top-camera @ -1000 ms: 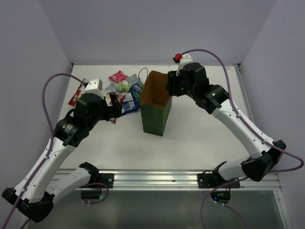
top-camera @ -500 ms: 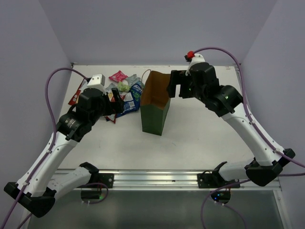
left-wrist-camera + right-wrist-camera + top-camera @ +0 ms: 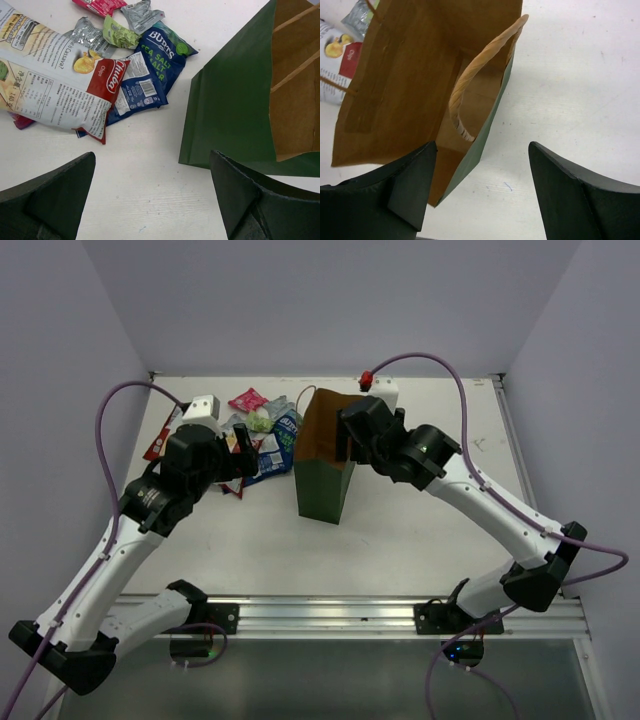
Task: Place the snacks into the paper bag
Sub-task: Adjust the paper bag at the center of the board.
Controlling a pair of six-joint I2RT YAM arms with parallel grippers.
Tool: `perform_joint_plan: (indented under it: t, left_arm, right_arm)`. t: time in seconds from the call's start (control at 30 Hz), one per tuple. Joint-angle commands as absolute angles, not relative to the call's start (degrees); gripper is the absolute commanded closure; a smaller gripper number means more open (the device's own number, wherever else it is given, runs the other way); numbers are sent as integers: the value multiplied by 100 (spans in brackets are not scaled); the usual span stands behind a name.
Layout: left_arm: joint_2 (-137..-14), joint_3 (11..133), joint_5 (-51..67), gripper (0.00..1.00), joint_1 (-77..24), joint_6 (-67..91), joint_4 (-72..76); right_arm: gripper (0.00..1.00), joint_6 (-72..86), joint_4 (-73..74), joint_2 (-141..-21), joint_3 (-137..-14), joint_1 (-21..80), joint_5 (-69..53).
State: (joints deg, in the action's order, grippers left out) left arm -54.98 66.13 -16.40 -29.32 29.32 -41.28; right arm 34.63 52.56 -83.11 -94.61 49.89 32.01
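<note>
The dark green paper bag [image 3: 322, 488] stands upright and open mid-table, with a brown inside [image 3: 395, 75] and a tan handle [image 3: 480, 75]. The snacks lie in a heap to its left: a white-red chip bag [image 3: 55, 87], a blue packet [image 3: 152, 67], a green one [image 3: 119, 34], a silver one [image 3: 142, 12] and a pink one [image 3: 247, 399]. My left gripper [image 3: 152, 200] is open and empty above bare table between the heap and the bag. My right gripper [image 3: 480, 192] is open, straddling the bag's right wall [image 3: 487, 132] at the rim.
White walls close in the table [image 3: 420, 530] on three sides. A red packet [image 3: 158, 443] lies at the far left under the left arm's cable. A metal rail [image 3: 330, 615] runs along the near edge.
My right gripper has swung in from behind and right of the bag onto its right rim. The left gripper edged slightly toward the heap, then held still.
</note>
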Motion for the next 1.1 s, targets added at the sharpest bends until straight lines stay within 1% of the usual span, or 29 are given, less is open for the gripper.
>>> perform_joint_plan:
  t: [0.0,0.2,0.3,0.33,0.4,0.57,0.7,0.73,0.9,0.93,1.07]
  left_arm:
    - [-5388,6671,-1907,0,-2918,2821,-4069]
    - [-5370,6645,-2030,0,-2927,2760,-4140]
    - [-5370,6627,-2048,0,-2918,2725,-4140]
    - [-5379,6627,-2057,0,-2918,2707,-4140]
    - [-5379,6609,-2065,0,-2918,2698,-4148]
    - [-5344,6566,-2083,0,-2918,2672,-4148]
    - [-5326,6565,-2127,0,-2918,2637,-4175]
    - [-5326,6565,-2144,0,-2918,2637,-4175]
    - [-5309,6565,-2171,0,-2918,2610,-4192]
    - [-5309,6565,-2188,0,-2918,2610,-4192]
    - [-5282,6557,-2206,0,-2927,2619,-4219]
  right_arm:
    - [23,3849,5247,-8533,-9659,5089,3928]
    - [26,3964,5186,-8798,-9660,5150,4210]
    - [30,3999,5063,-8842,-9607,5168,4298]
    - [34,4008,5063,-8868,-9624,5168,4333]
    - [37,4017,5001,-8903,-9607,5185,4421]
    - [52,4017,4878,-9000,-9615,5194,4517]
    - [58,4069,4790,-9044,-9528,5203,4579]
    - [61,4087,4764,-9044,-9501,5203,4597]
    - [64,4140,4685,-9105,-9431,5194,4632]
    - [68,4140,4676,-9105,-9422,5203,4649]
    - [75,4078,4728,-9114,-9404,5203,4728]
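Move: The paper bag stands open and upright, its right rim about 3 cm ahead of the right hand where the fingers will close, 2 cm to its left and 4 cm below. The bag's middle is roughly 7 cm ahead, 7 cm left and 16 cm down; the far-side left handle sits about 8 cm ahead and 13 cm left, and the blue chip bag some 14 cm ahead, 17 cm left. From the left hand, that rim is about 20 cm right and 5 cm ahead. The bag's right rim is already between the open fingers of the right hand, one over the inside and one outside; the hand sinks and reaches forward over it, about 3 cm each way, turning some 10 degrees clockwise. Its fingers draw in from nearly wide to about a quarter open around the wall's edge beside the right handle, a firm pinch not yet shown. ##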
